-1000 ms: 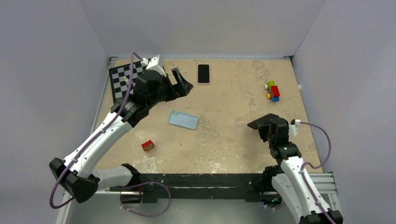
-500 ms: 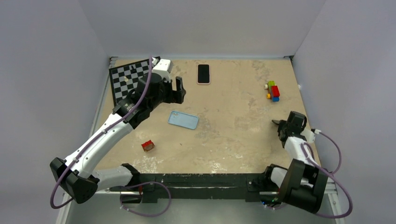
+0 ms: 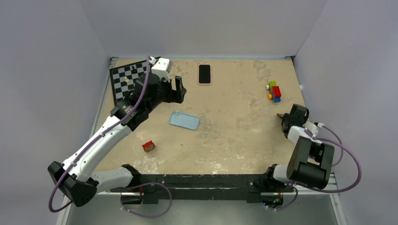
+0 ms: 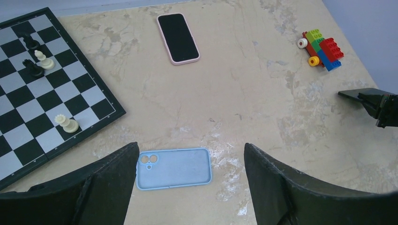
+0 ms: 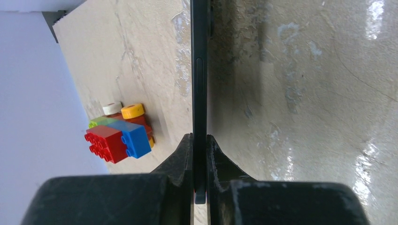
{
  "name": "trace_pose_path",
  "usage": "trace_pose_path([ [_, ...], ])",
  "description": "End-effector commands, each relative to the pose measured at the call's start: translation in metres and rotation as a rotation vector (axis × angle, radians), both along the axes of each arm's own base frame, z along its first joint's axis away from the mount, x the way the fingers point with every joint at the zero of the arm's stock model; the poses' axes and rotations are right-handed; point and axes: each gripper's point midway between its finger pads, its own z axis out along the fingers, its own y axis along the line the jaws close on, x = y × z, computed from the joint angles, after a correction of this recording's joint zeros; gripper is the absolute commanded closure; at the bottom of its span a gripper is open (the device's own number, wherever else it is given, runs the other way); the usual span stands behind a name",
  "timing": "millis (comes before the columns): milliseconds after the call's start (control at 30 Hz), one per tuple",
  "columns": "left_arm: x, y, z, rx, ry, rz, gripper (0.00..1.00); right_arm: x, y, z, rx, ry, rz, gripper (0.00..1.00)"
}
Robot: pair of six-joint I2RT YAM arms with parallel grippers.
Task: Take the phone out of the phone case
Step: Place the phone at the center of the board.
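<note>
The light blue phone case (image 3: 184, 120) lies empty on the table, inner side up, camera cut-out (image 4: 149, 160) at its left end. My left gripper (image 3: 179, 89) hangs open above it with nothing between its fingers (image 4: 112, 178). Over at the right edge, my right gripper (image 5: 200, 136) is shut on a thin black phone (image 5: 200, 70), held edge-on above the table with a side button showing. The left wrist view catches that phone (image 4: 360, 95) sticking out of the right gripper (image 4: 382, 108).
A second phone with a pink rim (image 3: 204, 74) lies screen up at the back. A chessboard (image 3: 123, 80) with a few pieces sits back left. A toy brick car (image 3: 274, 91) stands near the right gripper. A small red block (image 3: 149, 146) lies front left.
The right arm has folded back to the right edge, carrying the black phone. The left gripper has stayed about where it was, its jaws slightly narrower. The blue case has not moved.
</note>
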Motion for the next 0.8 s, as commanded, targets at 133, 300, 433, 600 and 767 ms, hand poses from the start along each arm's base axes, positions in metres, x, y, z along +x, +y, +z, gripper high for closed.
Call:
trace_pose_path([
  [133, 0.004, -0.005, 0.011, -0.061, -0.01, -0.018, 0.15, 0.008, -0.014, -0.001, -0.02, -0.018, -0.059, 0.95],
  [300, 0.004, -0.006, 0.01, -0.072, 0.002, -0.021, 0.15, 0.004, -0.011, -0.002, -0.023, 0.003, -0.035, 0.76],
  [433, 0.004, -0.009, 0.007, -0.082, 0.018, -0.028, 0.15, 0.001, -0.006, -0.003, -0.016, 0.021, -0.009, 0.51],
  [600, 0.005, -0.007, 0.006, -0.073, 0.017, -0.022, 0.15, -0.006, -0.003, 0.003, -0.048, 0.048, 0.036, 0.26],
  [767, 0.005, -0.005, 0.006, -0.065, 0.011, -0.015, 0.15, -0.026, 0.004, 0.012, -0.101, 0.118, 0.109, 0.14],
])
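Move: The right hand still pinches the black phone near its left end, tilted on edge low over the table. The place where it will lie centres about 4 cm to the hand's right, level with it fore and aft and some 4 cm below. The toy car stands about 16 cm ahead and 3 cm left; the blue case lies some 50 cm left, about 1 cm nearer the base. From the left hand, the phone's place is about 55 cm right, level ahead, some 31 cm below. Creeping forward and right by under 1 cm, the right hand then eases down about 1 cm towards the table and opens its fingers from nearly shut to wide, letting go of the black phone. While they open it draws back roughly 1.5 cm, a little left, and finally rises about 1.5 cm from its lowest point, with hardly any turn of the wrist. ##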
